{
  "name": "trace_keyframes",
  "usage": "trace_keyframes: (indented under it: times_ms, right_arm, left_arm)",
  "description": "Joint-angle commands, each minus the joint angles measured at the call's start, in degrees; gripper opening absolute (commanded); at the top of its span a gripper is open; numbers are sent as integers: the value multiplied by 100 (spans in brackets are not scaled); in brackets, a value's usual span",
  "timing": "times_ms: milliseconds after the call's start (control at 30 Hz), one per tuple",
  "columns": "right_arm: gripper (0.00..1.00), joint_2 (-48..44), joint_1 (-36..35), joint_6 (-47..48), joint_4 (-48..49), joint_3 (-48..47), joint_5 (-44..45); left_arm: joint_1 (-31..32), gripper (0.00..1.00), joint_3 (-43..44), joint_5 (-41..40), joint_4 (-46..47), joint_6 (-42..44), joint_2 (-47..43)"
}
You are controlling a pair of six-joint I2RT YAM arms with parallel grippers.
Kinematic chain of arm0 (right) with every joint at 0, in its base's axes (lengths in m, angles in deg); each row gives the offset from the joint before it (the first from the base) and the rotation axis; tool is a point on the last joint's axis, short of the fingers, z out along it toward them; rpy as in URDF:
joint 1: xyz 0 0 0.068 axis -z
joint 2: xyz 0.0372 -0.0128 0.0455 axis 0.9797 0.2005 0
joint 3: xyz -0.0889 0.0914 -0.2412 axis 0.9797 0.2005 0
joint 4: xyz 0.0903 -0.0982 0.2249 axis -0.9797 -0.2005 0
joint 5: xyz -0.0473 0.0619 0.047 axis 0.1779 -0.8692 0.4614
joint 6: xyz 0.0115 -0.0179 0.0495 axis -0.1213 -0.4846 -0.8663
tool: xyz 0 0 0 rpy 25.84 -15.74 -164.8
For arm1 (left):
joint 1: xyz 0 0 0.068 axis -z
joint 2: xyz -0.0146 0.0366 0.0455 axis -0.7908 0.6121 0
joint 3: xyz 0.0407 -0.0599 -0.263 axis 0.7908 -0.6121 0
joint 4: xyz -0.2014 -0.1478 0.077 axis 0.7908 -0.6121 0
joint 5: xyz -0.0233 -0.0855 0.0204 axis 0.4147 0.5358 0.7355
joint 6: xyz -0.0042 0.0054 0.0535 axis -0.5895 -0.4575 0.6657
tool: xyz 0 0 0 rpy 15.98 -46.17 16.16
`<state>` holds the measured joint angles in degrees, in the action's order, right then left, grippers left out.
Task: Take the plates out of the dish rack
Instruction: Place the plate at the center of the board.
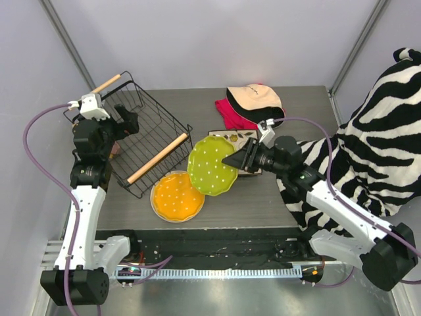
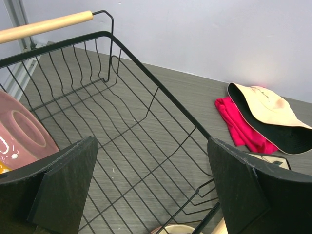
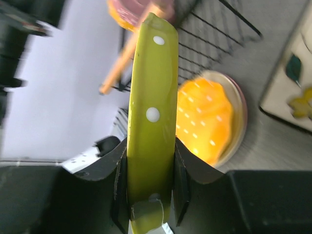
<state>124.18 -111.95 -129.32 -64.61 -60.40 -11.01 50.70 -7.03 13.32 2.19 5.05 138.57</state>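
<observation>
The black wire dish rack [image 1: 148, 131] stands at the left with its wooden handles. My left gripper [image 1: 128, 122] hangs open over it, and the left wrist view shows bare wire floor between the fingers [image 2: 68, 185]. A pink plate [image 2: 19, 136] leans inside the rack at that view's left edge. My right gripper [image 1: 240, 160] is shut on the rim of a green dotted plate [image 1: 212, 164], held tilted above the table; its edge [image 3: 151, 97] is clamped between both pads. An orange plate [image 1: 177, 196] lies on a pale plate in front of the rack. The square flowered plate [image 1: 240, 139] lies partly hidden under the green one.
A cream-and-black cap [image 1: 255, 99] lies on a red cloth [image 1: 231, 117] at the back of the table. A zebra-striped fabric [image 1: 378, 138] covers the right side, behind my right arm. The rack's near wooden handle [image 1: 158, 158] lies close to the green plate.
</observation>
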Motion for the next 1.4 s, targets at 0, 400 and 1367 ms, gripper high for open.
trace_keyframes:
  times_ms: [0,400,1367]
  right_arm:
    - [1,71,-32,-238,741,-53,-121]
    - [1,792,-348,-405,1365,255,-78]
    - [1,2417,-805,-54,1453,150,46]
  left_arm:
    - [42,100,38,-136,5,41,-81]
    - [95,100,29,-66,5,41,-54]
    - [104,100,20,-118,-12,24,-28]
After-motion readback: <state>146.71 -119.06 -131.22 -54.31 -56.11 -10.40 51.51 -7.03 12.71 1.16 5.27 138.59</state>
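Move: Below and to the left of the right hand, which already grips the green plate by its rim, lies the orange plate on its stack: about 21 cm left, 6 cm back and 22 cm down. The square flowered plate lies some 11 cm ahead of this hand, roughly level sideways; the rack's near wooden handle is about 28 cm left and 7 cm ahead. From the left hand, the orange plate is about 15 cm right, 17 cm back and 30 cm down. Lowering the green plate towards the orange one, the right hand first drops quickly straight down about 6 cm, nearly pauses, then sinks more slowly while easing left, some 13 cm down and 5 cm left in all. Its fingers dip about 15 degrees and keep their pinch on the plate's rim. ##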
